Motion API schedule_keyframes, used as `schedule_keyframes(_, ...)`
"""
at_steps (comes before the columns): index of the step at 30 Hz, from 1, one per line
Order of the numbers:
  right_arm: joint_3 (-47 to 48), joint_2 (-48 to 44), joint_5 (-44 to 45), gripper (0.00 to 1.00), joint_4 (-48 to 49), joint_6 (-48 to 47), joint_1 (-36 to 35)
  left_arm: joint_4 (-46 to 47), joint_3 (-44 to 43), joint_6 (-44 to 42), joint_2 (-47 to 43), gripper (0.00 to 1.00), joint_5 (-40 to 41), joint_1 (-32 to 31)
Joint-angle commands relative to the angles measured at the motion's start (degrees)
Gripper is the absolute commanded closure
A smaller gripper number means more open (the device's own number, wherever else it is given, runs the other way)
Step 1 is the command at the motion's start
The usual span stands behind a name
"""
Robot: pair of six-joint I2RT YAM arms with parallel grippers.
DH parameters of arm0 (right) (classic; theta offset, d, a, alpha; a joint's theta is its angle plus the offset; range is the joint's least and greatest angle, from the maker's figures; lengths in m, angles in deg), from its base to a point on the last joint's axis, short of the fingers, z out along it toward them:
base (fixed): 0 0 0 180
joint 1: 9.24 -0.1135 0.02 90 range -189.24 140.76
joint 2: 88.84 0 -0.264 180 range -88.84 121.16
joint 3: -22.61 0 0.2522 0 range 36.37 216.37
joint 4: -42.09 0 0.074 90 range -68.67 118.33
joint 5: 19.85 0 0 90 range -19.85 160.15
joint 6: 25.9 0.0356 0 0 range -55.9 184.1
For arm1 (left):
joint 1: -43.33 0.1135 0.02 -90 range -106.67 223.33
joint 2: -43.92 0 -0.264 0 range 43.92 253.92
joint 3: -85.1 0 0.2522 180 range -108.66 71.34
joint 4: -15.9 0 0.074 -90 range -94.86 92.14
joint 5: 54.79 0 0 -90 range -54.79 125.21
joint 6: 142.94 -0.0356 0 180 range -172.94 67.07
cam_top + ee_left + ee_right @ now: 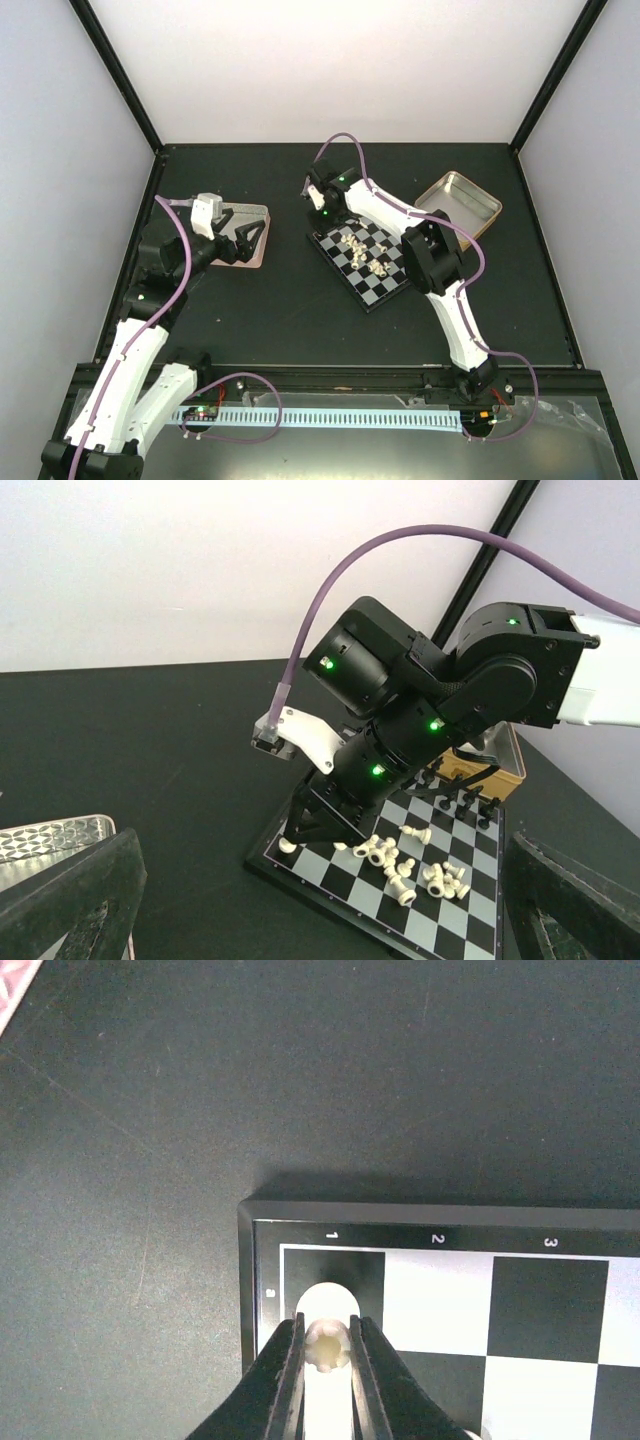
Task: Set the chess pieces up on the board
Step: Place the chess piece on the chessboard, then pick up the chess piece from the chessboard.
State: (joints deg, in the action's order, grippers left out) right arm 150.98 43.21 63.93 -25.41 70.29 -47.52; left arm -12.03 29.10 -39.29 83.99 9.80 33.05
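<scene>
The board [375, 295] lies mid-table, turned at an angle. A heap of white chess pieces [362, 250] lies toppled on its middle squares [400, 865]. Black pieces [460, 795] stand along its far edge. My right gripper [327, 1332] is shut on a white rook [327, 1348], held upright over the dark corner square marked 1 [365, 1270]. In the left wrist view that rook [288, 845] sits low at the board's near-left corner. My left gripper [245, 243] hangs open and empty left of the board, with both fingers [70, 900] wide apart.
A silver tin [458, 200] sits at the back right, beyond the board. Another tin [250, 215] lies under my left gripper, and its patterned edge [50, 838] shows in the left wrist view. The right arm [440, 260] reaches across the board.
</scene>
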Motion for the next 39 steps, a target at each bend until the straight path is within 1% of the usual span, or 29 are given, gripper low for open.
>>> schedule_keyframes(1,1.67,1.25,-0.32,0.88,-2.14,-1.7,-0.21,-0.32,-0.74,-0.5,-0.51,0.01,1.07,-0.37)
schedule_keyframes(12,3.51,2.49,-1.03,0.8,-3.17,-3.1,-0.14,-0.35,-0.74,-0.52,-0.26,0.01,1.13,-0.38)
schedule_keyframes(16,3.37,2.36,-0.97,0.8,-2.95,-2.92,-0.13,-0.4,-0.83,-0.57,-0.17,0.01,1.16,-0.36)
schedule_keyframes(20,1.86,0.7,-0.92,0.79,-1.71,-2.23,-0.16,-0.4,-0.83,-0.55,-0.12,0.01,1.16,-0.38)
schedule_keyframes(25,-1.77,-4.66,-0.48,0.72,1.56,-0.13,-0.19,-0.39,-0.83,-0.5,-0.26,0.01,1.19,-0.37)
schedule_keyframes(28,-5.38,-9.52,1.48,0.68,3.95,1.74,-0.13,-0.26,-0.74,-0.46,-0.42,0.01,1.22,-0.37)
schedule_keyframes(31,-11.22,-15.28,3.84,0.65,7.24,3.93,-0.09,-0.15,-0.74,-0.37,-0.7,0.01,0.96,-0.36)
schedule_keyframes(33,-15.79,-19.65,5.53,0.61,9.37,5.27,-0.1,0.02,-0.58,-0.28,-1.06,0.01,0.87,-0.31)
schedule_keyframes(39,-32.34,-31.75,11.1,0.6,13.02,12.02,-0.07,0.8,0.41,0.74,-2.23,0.01,-0.02,-0.35)
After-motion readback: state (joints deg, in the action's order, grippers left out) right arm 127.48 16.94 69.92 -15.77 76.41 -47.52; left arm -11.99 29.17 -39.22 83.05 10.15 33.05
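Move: The right gripper already holds the white pawn low over the board's left corner square, which lies straight below it, about 3 cm down. Loose white pieces lie around 9 cm to the gripper's right and 4 cm back, with one toppled white piece 9 cm right and 3 cm ahead. The pink tray is roughly 19 cm to its left, level with it. From the left gripper, the corner square is about 15 cm ahead, 13 cm right and 27 cm down. Ease the right gripper down just under 1 cm to set the white pawn on the corner square while slowly parting the fingers. Then let go and lift briskly about 10 cm, carrying the still-opening gripper right and a little back over the board, tipping the fingers some 10 degrees outward. ##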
